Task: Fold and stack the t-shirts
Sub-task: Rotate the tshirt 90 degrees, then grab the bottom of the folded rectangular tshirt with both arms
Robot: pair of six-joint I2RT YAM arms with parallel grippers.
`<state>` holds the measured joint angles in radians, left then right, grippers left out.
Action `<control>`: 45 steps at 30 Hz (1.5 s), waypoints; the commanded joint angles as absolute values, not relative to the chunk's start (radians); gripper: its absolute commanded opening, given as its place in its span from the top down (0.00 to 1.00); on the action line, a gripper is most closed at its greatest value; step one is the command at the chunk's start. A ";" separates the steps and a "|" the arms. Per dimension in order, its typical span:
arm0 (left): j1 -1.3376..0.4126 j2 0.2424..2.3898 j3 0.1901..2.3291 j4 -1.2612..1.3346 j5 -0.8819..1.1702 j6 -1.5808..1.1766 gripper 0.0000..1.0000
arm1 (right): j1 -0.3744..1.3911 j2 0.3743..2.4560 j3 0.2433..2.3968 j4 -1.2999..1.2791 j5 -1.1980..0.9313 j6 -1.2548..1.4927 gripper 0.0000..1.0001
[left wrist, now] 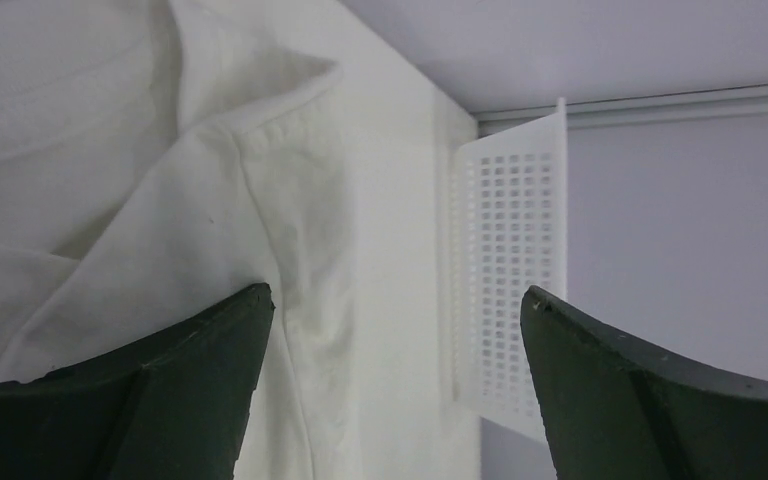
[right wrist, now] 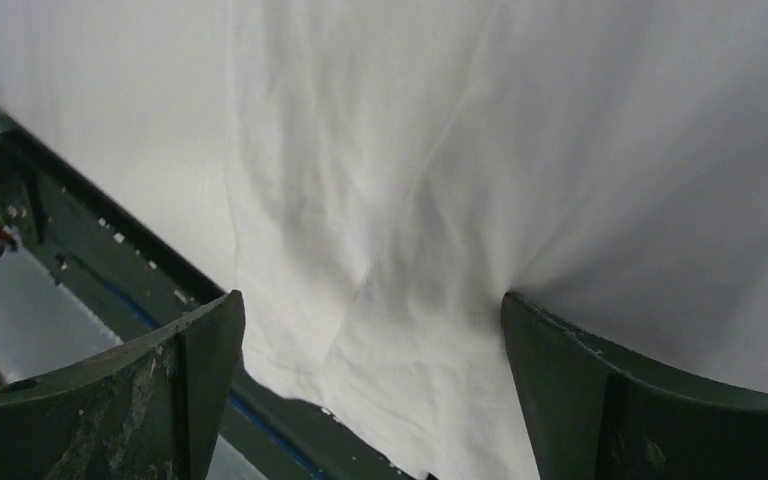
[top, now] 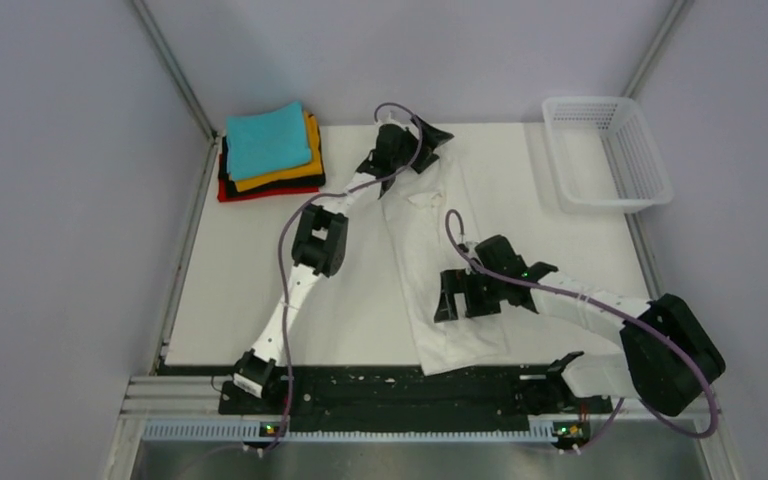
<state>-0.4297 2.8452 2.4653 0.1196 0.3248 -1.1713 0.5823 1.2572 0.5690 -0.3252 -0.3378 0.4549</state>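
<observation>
A plain white t-shirt (top: 440, 260) lies in a long, loosely folded strip down the middle of the table, its hem at the near edge. My left gripper (top: 434, 136) hovers open over its far end; the left wrist view shows the sleeve hem and collar area of the shirt (left wrist: 160, 180) below the spread left gripper (left wrist: 395, 300). Over the near part of the shirt my right gripper (top: 448, 303) is open, and the right wrist view shows wrinkled white cloth (right wrist: 440, 200) under the right gripper (right wrist: 372, 305). Folded t-shirts (top: 268, 150) are stacked at the back left: teal on top, then orange, black and red.
A white plastic mesh basket (top: 608, 152) stands at the back right, its side (left wrist: 510, 270) seen from the left wrist. The black rail (top: 380, 385) runs along the table's near edge, close to the shirt's hem (right wrist: 80, 235). Grey walls close in the table.
</observation>
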 commanded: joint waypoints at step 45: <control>-0.363 2.357 2.258 0.096 0.292 -0.881 0.01 | 0.773 0.983 0.693 -0.471 0.081 0.645 0.01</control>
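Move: Running lengthwise between the two open hands, the white t-shirt has its middle about 30 cm back, 2 cm left and 6 cm below the left hand. For the right hand, which is low over its near part, that middle lies roughly 16 cm ahead, 3 cm left and just below; the shirt's near end is some 13 cm back. About 36 cm left of the left hand and 2 cm back is the folded stack; the basket lies some 37 cm to its right, about level. Sweeping the shirt sideways with open fingers resting on it, the right hand goes about 9 cm left, then rises clear by some 7 cm while drifting back right. At the far end the left hand first shifts 5 cm right, then sweeps about 15 cm left and 8 cm forward, turning counter-clockwise, before lifting and easing back. ##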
